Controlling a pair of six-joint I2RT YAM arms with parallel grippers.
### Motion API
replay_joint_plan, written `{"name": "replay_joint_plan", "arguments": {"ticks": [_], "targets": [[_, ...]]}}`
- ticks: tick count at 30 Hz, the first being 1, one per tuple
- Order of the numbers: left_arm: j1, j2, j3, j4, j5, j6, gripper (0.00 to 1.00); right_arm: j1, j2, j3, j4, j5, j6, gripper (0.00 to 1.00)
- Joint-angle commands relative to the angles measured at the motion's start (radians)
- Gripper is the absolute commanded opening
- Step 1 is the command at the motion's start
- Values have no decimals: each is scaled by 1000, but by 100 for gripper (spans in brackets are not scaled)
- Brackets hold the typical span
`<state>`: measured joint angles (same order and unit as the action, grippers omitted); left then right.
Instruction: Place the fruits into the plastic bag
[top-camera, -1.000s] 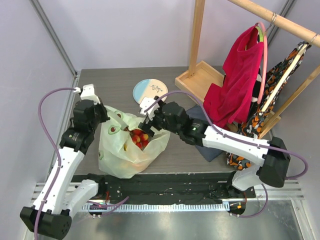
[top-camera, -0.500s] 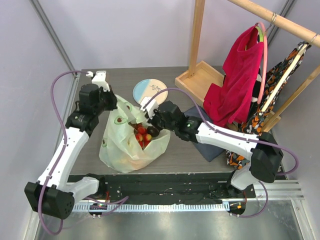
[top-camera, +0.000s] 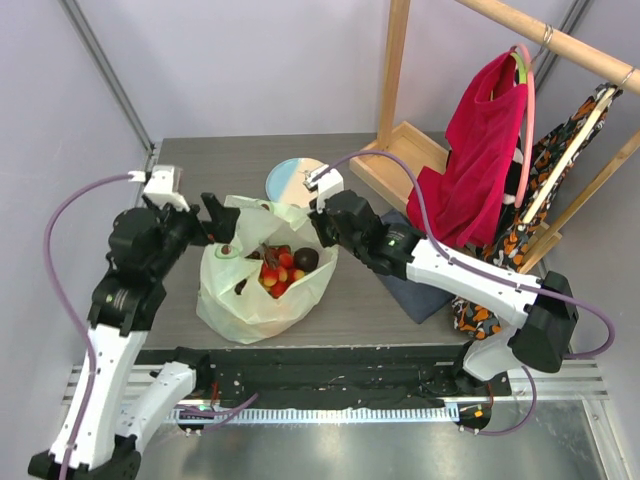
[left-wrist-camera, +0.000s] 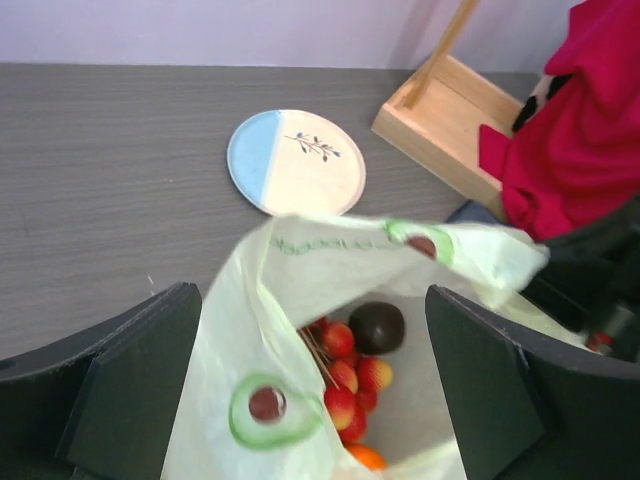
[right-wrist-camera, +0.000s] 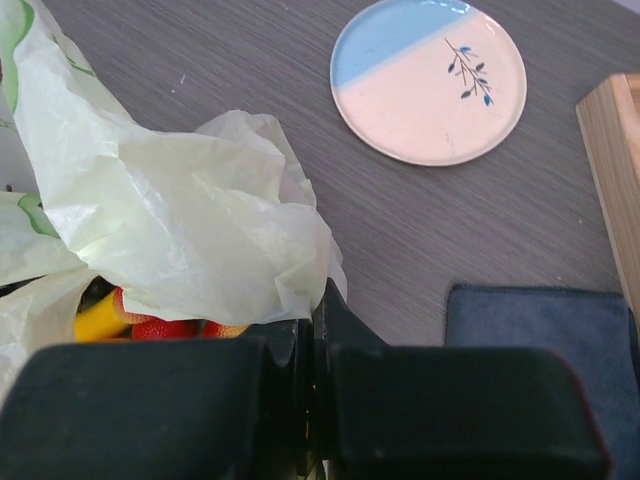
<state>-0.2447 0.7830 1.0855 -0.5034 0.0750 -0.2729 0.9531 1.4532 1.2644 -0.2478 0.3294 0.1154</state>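
Observation:
The plastic bag stands in the middle of the table with its mouth open upward. Inside lie the fruits: red strawberries, a dark round fruit, an orange and a yellow banana. My left gripper stands wide open at the bag's left rim, its fingers on either side of the bag mouth and holding nothing. My right gripper is shut on the bag's right rim, with the thin film pinched at its fingertips.
A round blue-and-cream plate lies just behind the bag. A wooden clothes rack base stands at the back right, with a red cloth hanging above it. A dark blue cloth lies under my right arm.
My left gripper has let go of the bag's left rim, opened wide and moved up. My right gripper has shut on the bag's right rim.

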Motion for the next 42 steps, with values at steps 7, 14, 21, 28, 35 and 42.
{"name": "replay_joint_plan", "arguments": {"ticks": [7, 14, 21, 28, 35, 42], "targets": [[-16, -71, -13, -497, -35, -227, 100, -39, 10, 36, 35, 4, 104, 1], [-24, 2, -62, -573, 37, -215, 100, -42, 21, 36, 59, -18, 122, 1], [-24, 41, -174, -416, 256, -246, 13, -45, -13, 78, 53, -35, 107, 1], [-22, 82, 172, -426, 151, -184, 0, -43, -152, 208, -1, -29, 59, 1], [11, 206, 392, -379, 199, -158, 0, -43, -281, 217, -13, -35, 70, 1], [82, 217, 366, -322, 287, -164, 0, -42, -355, 129, -24, -35, 121, 1]]}}
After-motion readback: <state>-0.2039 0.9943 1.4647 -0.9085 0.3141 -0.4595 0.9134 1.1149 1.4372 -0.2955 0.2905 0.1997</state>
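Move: The bag's left rim, still loose, lies roughly 9 cm back, 2 cm right and 17 cm below the open left gripper. Down inside the bag, the avocado is about 6 cm ahead, 15 cm right and 26 cm below that gripper; the red fruit is about 3 cm ahead and 10 cm right at similar depth. The right gripper already pinches the right rim; the left rim lies about 11 cm back, 20 cm left and 8 cm below it. Bring the open left gripper down about 17 cm and back towards you, tipping it steeply down, and shut it on the bag's left rim while the right keeps its pinch nearly still. Then raise both together, about 20 cm, the left easing forward and levelling partway, the right drawing right and a little back as its left side rolls up. ##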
